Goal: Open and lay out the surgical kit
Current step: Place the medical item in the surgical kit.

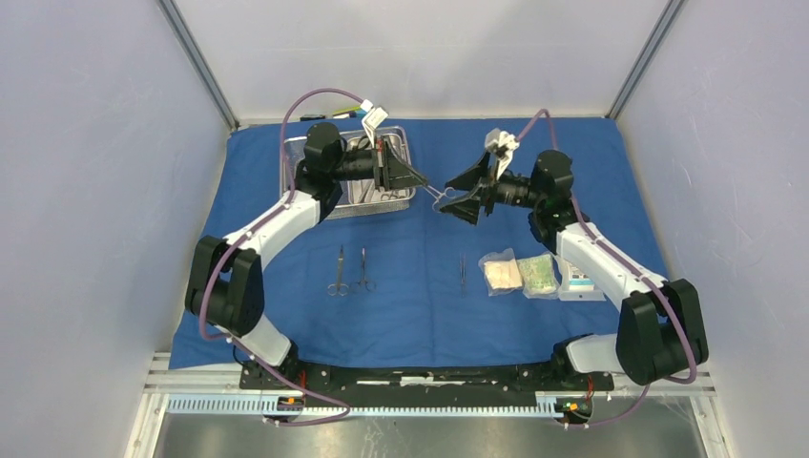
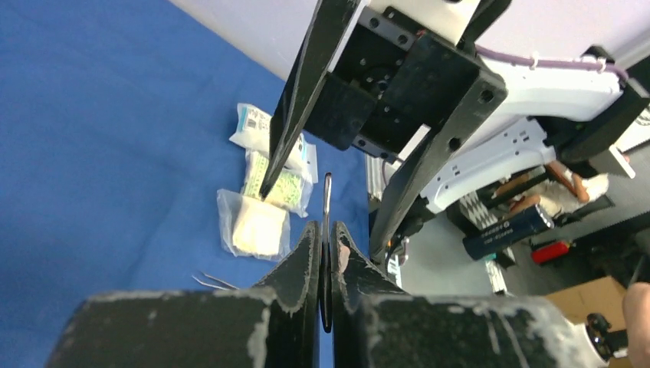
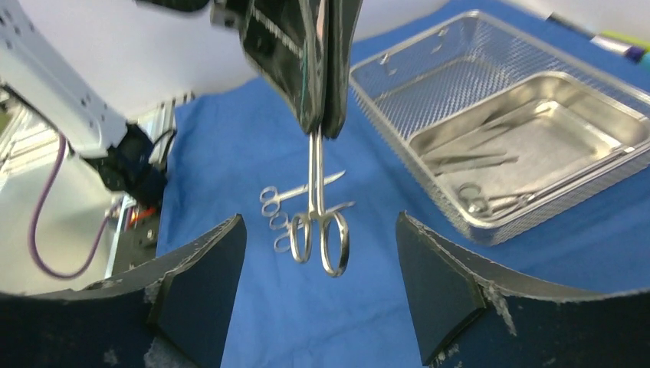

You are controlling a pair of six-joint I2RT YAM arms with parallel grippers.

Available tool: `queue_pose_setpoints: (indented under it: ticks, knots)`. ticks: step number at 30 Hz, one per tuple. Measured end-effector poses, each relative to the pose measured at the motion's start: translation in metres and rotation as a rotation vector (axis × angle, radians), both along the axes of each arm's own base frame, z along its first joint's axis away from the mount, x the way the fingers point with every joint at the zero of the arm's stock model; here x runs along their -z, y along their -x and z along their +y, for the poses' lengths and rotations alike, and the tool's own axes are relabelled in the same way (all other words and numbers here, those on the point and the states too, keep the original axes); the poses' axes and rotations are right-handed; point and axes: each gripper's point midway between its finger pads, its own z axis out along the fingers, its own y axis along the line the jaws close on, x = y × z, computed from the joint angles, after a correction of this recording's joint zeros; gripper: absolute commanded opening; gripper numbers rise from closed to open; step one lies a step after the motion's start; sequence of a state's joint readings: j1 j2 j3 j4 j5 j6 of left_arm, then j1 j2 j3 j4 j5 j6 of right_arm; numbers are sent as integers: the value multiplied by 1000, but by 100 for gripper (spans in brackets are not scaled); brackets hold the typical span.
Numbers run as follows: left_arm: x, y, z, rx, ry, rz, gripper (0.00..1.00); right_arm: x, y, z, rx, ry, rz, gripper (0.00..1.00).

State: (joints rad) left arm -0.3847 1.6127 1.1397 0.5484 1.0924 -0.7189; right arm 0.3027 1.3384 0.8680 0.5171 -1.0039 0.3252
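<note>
The blue cloth (image 1: 420, 305) lies spread flat. At its back left stands the wire-mesh tray (image 1: 405, 143), and the steel pan (image 3: 536, 138) inside it holds several instruments (image 3: 475, 157). My left gripper (image 1: 426, 184) is shut on the blades of a scissors-like instrument (image 3: 322, 241), which it holds above the cloth. The ring handles hang between the fingers (image 3: 444, 284) of my open right gripper (image 3: 320, 230) and touch neither. Two scissors (image 1: 339, 272) and tweezers (image 1: 463, 272) lie on the cloth. Three clear packets (image 1: 501, 274) sit to their right.
A few slim coloured pens lie behind the tray by the back wall. Both arms reach over the middle of the cloth. Grey walls close in the left and right sides. The metal rail (image 1: 429, 386) with the arm bases runs along the near edge.
</note>
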Motion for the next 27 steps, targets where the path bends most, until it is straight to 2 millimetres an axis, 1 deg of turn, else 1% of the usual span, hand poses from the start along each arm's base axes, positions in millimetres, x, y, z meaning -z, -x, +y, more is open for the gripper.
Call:
queue_pose_setpoints:
  ticks: [2, 3, 6, 8, 14, 15, 20, 22, 24, 25, 27]
  knots:
    - [2, 6, 1, 32, -28, -8, 2, 16, 6, 3, -32, 47, 15, 72]
    - [3, 9, 2, 49, -43, -7, 2, 23, 12, 8, -60, 64, 21, 71]
    - [12, 17, 5, 81, -79, 3, 2, 35, 23, 15, -111, 96, 32, 67]
    - [19, 20, 7, 95, -104, 14, 2, 39, 29, 18, -137, 106, 33, 65]
    - [37, 32, 9, 128, -174, 42, 2, 44, 38, 25, -181, 116, 24, 53]
    - [39, 34, 10, 132, -181, 43, 2, 46, 38, 26, -187, 118, 27, 49]
    - [43, 40, 11, 144, -199, 50, 2, 60, 41, 32, -218, 133, 70, 25]
    - [44, 41, 12, 142, -204, 43, 2, 62, 44, 34, -235, 133, 83, 14]
    - [45, 41, 13, 145, -206, 44, 2, 62, 46, 36, -248, 133, 83, 1]
    - [45, 42, 13, 148, -206, 42, 4, 62, 47, 36, -248, 133, 87, 0]
    - [44, 41, 13, 146, -207, 16, 14, 62, 46, 36, -235, 132, 119, 0]
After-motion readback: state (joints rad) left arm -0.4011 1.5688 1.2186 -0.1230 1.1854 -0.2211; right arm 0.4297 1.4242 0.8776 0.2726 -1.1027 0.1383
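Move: The left gripper holds the ringed instrument; its rings lie about 2 cm to the right hand's left, almost level, between the open fingertips. From the right hand the tweezers are some 12 cm back, 3 cm right, and the gauze packet 12 cm back, 11 cm right, both about 28 cm below. From the left hand the rings are about 4 cm right and 3 cm back; the basket's middle sits 15 cm left, 6 cm ahead and 26 cm below. Bring the right gripper down about 6 cm, back almost as far and a little left around the ring end, then shut its open fingers to pinch the instrument just beyond the left fingertips. Meanwhile sink the left gripper and draw it back, about 4 cm each, swinging its tips some 10 degrees down and back, and keep its hold. ##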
